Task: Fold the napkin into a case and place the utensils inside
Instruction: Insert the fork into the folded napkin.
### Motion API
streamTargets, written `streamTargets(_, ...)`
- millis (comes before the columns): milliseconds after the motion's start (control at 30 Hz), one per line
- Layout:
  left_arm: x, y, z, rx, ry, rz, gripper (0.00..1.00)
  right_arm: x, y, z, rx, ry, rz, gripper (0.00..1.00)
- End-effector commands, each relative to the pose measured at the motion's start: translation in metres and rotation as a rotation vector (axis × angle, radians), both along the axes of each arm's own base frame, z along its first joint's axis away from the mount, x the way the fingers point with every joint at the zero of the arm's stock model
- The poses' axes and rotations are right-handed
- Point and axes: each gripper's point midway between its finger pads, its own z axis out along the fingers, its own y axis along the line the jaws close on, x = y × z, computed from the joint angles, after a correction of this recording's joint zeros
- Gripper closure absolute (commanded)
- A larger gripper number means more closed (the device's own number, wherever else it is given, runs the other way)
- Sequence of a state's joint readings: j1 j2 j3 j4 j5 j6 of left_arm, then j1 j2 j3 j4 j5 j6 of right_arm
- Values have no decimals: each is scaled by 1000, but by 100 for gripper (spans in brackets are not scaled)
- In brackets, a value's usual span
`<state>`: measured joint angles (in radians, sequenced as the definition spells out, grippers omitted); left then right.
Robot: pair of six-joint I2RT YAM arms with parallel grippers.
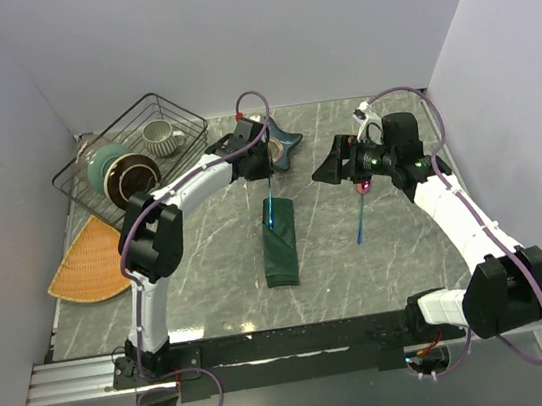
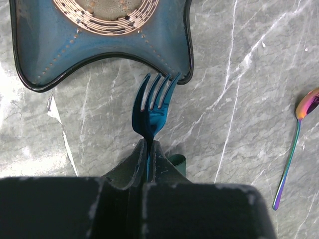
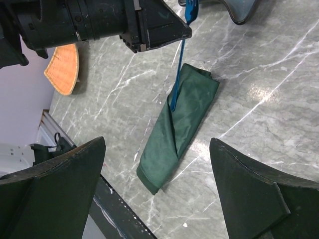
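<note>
The napkin, folded into a narrow dark green case, lies at mid-table and also shows in the right wrist view. My left gripper is shut on the handle of the bright blue fork, tines pointing toward the star dish. In the right wrist view the fork's handle slants down, its end touching the case's flap at the top. The pink-headed spoon lies on the table right of the case, also in the left wrist view. My right gripper hovers open and empty to the right of the case's far end.
A blue star-shaped dish sits just beyond the fork. A wire basket with bowls and a mug stands at the back left. An orange-tan woven mat lies at the left edge. The black front rail runs near the case.
</note>
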<state>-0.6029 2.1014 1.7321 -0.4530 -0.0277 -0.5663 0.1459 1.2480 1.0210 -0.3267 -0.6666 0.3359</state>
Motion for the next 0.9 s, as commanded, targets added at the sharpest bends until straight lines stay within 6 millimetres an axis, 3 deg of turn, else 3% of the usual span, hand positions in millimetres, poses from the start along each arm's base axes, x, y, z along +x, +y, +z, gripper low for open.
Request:
streamTargets(0,2,-8,14,-29,-29,-9,99,3,-2,14,1,-40,-3,7)
streamTargets(167,-18,-7,4,-26,26,-9,99,4,-2,16,-5,-47,2,6)
streamTargets(333,-31,-9,14,-42,29,-11,99,3,-1,16,1,-43,12,6)
streamTargets(867,-71,1,0,-31,132,7,99,-3,1,14,13,-41,26,5)
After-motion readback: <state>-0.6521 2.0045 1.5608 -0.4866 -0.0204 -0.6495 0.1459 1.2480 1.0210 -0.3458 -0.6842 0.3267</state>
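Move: Behind the left hand, which already pinches the fork with its handle slanting down and back to the diagonal fold, the folded napkin's middle lies about 16 cm back, straight in line and some 7 cm lower. The star-shaped bowl sits about 9 cm ahead of this hand; the spoon is roughly 10 cm back and 21 cm to its right. From the right hand, the napkin's middle is about 16 cm left and 4 cm back, well below. Drawing back about 6 cm towards its base, the left hand feeds the fork's handle end under the napkin's diagonal fold, keeping its shut grip near the tines. It sinks some 3 cm during the first half, then eases back up by about 1 cm while still pulling back, the fingers tipping roughly 5 degrees more steeply down. ##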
